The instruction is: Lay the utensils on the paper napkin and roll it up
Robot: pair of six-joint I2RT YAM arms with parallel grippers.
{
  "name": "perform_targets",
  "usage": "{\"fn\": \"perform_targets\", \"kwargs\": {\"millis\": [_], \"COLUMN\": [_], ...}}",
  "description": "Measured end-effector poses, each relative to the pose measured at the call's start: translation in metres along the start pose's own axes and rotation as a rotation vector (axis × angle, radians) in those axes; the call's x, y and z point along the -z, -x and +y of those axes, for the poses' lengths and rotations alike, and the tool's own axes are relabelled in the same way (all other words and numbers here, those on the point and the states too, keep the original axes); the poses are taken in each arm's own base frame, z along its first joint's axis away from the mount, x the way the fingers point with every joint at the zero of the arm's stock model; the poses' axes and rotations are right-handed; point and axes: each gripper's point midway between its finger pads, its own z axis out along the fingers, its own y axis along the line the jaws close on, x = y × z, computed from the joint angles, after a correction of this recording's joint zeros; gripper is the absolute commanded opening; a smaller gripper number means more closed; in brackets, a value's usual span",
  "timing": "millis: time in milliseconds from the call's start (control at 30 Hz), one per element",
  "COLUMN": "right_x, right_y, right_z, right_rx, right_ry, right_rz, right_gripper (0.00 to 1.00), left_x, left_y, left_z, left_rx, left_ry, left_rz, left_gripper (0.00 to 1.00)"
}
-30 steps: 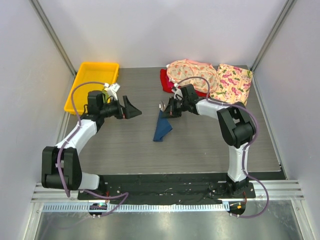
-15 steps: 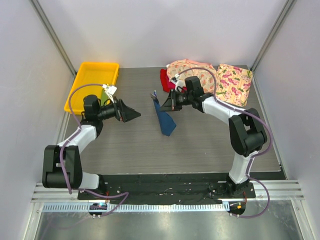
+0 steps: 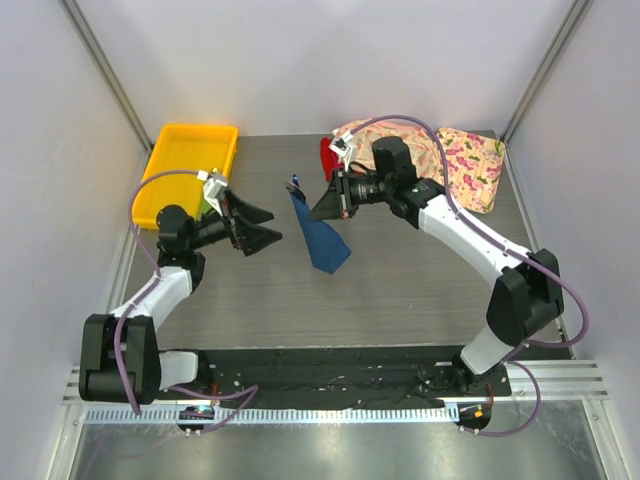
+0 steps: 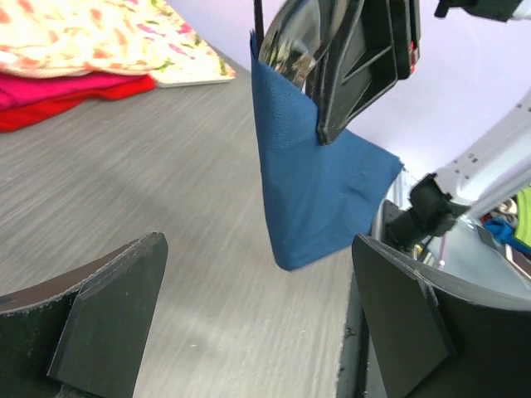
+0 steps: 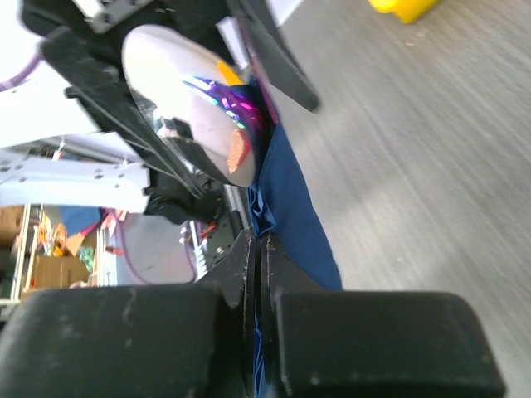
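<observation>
The dark blue paper napkin (image 3: 320,235) hangs folded from my right gripper (image 3: 318,204), which is shut on its upper part. The utensils are bundled inside it: a silver spoon head (image 5: 195,99) with a purple and orange glint sticks out of the top, and a dark tip (image 3: 295,183) shows from above. In the left wrist view the napkin (image 4: 319,191) droops toward the table, with the spoon head (image 4: 294,37) by the right gripper's fingers (image 4: 357,66). My left gripper (image 3: 262,226) is open and empty, left of the napkin and facing it.
A yellow tray (image 3: 185,165) sits at the back left. Two pink floral cloths (image 3: 465,165) (image 3: 385,135) and a red cloth (image 3: 328,155) lie at the back right, behind the right arm.
The right arm has lifted the napkin bundle off the table and carried it left and back, so it now hangs. The left arm rose slightly and turned, still open.
</observation>
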Motion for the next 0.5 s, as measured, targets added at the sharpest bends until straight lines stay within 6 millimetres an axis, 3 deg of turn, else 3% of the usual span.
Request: {"fn": "perform_targets", "kwargs": {"millis": [333, 500], "right_x": [0.004, 0.009], "right_y": [-0.007, -0.015], "right_z": [0.061, 0.081], "right_rx": [0.163, 0.254], "right_ry": [0.100, 0.134], "right_rz": [0.034, 0.050], "right_gripper": [0.01, 0.01], "left_x": [-0.014, -0.013], "left_y": [-0.002, -0.005], "left_z": [-0.082, -0.087], "left_rx": [-0.171, -0.198], "left_ry": [-0.200, -0.212], "left_rz": [0.003, 0.002], "left_gripper": [1.00, 1.00]}}
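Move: The blue napkin with the utensils in it hangs from the right fingers; its middle is about 13 cm to the left hand's right, nearly level ahead-and-back and some 3 cm lower. From the right hand that middle lies about 2 cm back, 1 cm right and 5 cm down. The spoon bowl sticks out about 5 cm ahead of the left hand, 7 cm to its right and 5 cm higher; the open left gripper is some 12 cm left of the right hand, 2 cm back and 2 cm lower. The right hand keeps its shut grip on the napkin and draws the hanging bundle back about 7 cm and up some 4 to 5 cm, swinging roughly 10 degrees counter-clockwise. Alongside, the left hand, fingers wide open and pointing across at the bundle, goes back about 7 cm, right 4 cm and up 3 to 4 cm, turning some 10 degrees clockwise and easing to a stop with its fingers close to the napkin and spoon, not closing. ##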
